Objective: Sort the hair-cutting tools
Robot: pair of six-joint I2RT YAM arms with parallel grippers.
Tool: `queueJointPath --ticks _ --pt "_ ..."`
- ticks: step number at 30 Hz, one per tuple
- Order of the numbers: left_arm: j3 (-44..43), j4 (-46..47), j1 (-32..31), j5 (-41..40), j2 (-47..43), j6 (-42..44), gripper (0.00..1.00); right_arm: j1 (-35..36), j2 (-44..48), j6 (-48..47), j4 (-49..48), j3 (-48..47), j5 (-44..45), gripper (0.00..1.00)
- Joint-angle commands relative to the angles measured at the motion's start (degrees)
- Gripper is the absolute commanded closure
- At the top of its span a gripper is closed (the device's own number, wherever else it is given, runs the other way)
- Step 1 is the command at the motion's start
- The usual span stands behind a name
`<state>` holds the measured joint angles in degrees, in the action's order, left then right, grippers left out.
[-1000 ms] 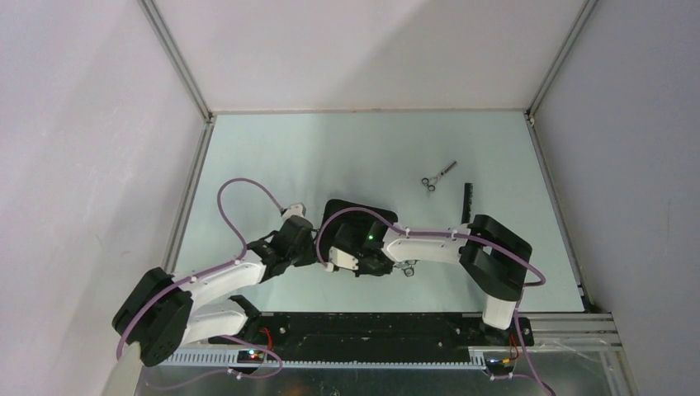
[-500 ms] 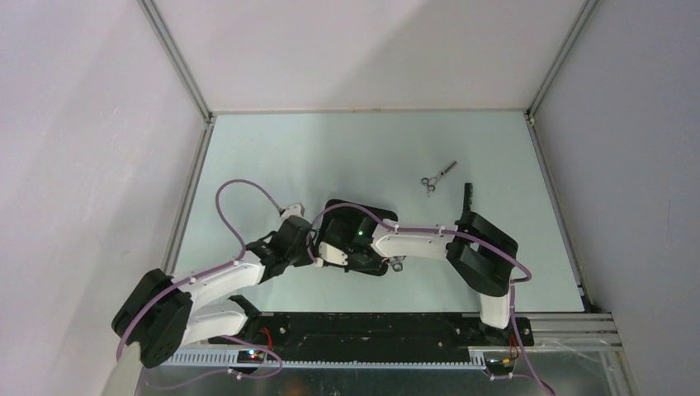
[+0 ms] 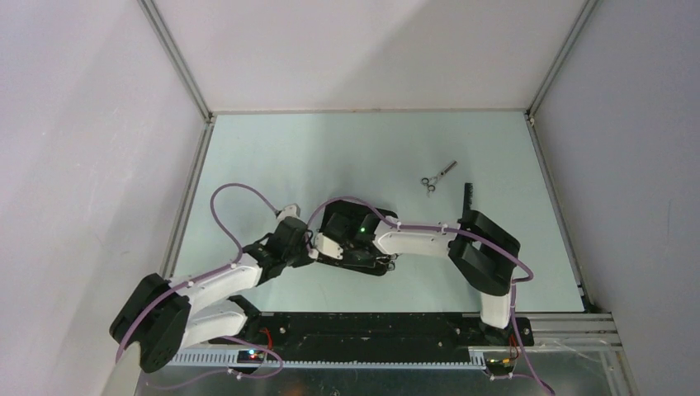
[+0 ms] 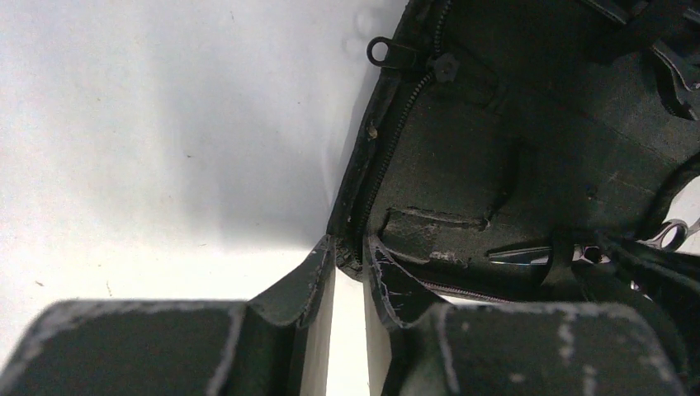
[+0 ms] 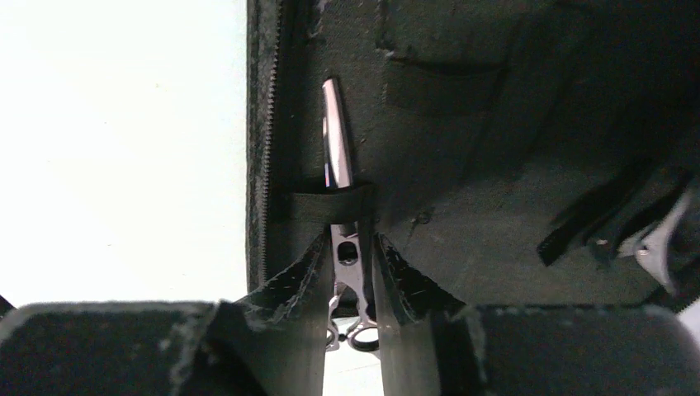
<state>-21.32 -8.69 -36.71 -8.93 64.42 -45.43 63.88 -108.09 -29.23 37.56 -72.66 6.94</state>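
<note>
A black zip case [image 3: 332, 213] lies open at the table's near middle. My left gripper [image 4: 350, 257] is shut on the case's edge by the zipper [image 4: 396, 136]. My right gripper [image 5: 347, 257] is letting go of silver scissors [image 5: 335, 153]. Their blade is tucked under an elastic strap [image 5: 326, 202] inside the case, and their ring handles sit between my fingers. The blade also shows in the left wrist view [image 4: 520, 253]. A second pair of scissors [image 3: 437, 176] and a black comb [image 3: 467, 200] lie on the table to the right. No clip is clearly visible.
Both arms crowd over the case, with purple cables looping above them. Metal frame rails [image 3: 188, 198] run along the table's left and right sides. The scissors and comb lie between the case and the right rail.
My right gripper has moved left with the scissors, sliding them further into the case. My left gripper stays on the case's edge.
</note>
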Motion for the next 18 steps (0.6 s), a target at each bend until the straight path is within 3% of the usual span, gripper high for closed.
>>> queueJointPath --ticks 1,9,14,18 --pt "2.97 1.67 0.97 0.40 1.98 -2.00 0.79 -1.55 6.15 4.74 -5.61 -0.98 -2.92 0.65" --pt "3.24 1.41 2.04 0.34 1.59 -1.98 0.78 -6.87 15.48 15.51 -3.12 1.89 -3.54 0.58" --pt "2.64 1.35 2.33 0.43 2.21 -1.73 0.78 -12.23 18.63 28.72 2.19 5.03 -1.83 0.58" --pt "2.23 1.09 2.56 0.43 2.70 -1.47 0.78 -15.14 22.48 38.96 1.14 10.98 -3.01 0.58"
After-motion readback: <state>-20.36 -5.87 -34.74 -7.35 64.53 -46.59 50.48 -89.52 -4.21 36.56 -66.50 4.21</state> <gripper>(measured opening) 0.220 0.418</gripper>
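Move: The scissors just put into the case lie right under the right hand, between its fingertips, tucked in the elastic loop. The other scissors lie about 27 cm ahead and 19 cm to its right, a couple of centimetres lower; the comb is some 17 cm ahead and 25 cm right. The case's middle is roughly 8 cm ahead and 4 cm left. From the left hand, those other scissors are about 27 cm ahead and 34 cm right. Spread the right fingers to let go of the scissors in the loop, then lift straight off them by about 8 cm while easing forward. Near the top, swing right towards the loose scissors and comb, twisting the wrist some 35 degrees clockwise and tipping the fingertips to the left. Keep the left fingertips in place at the case's near left corner. ##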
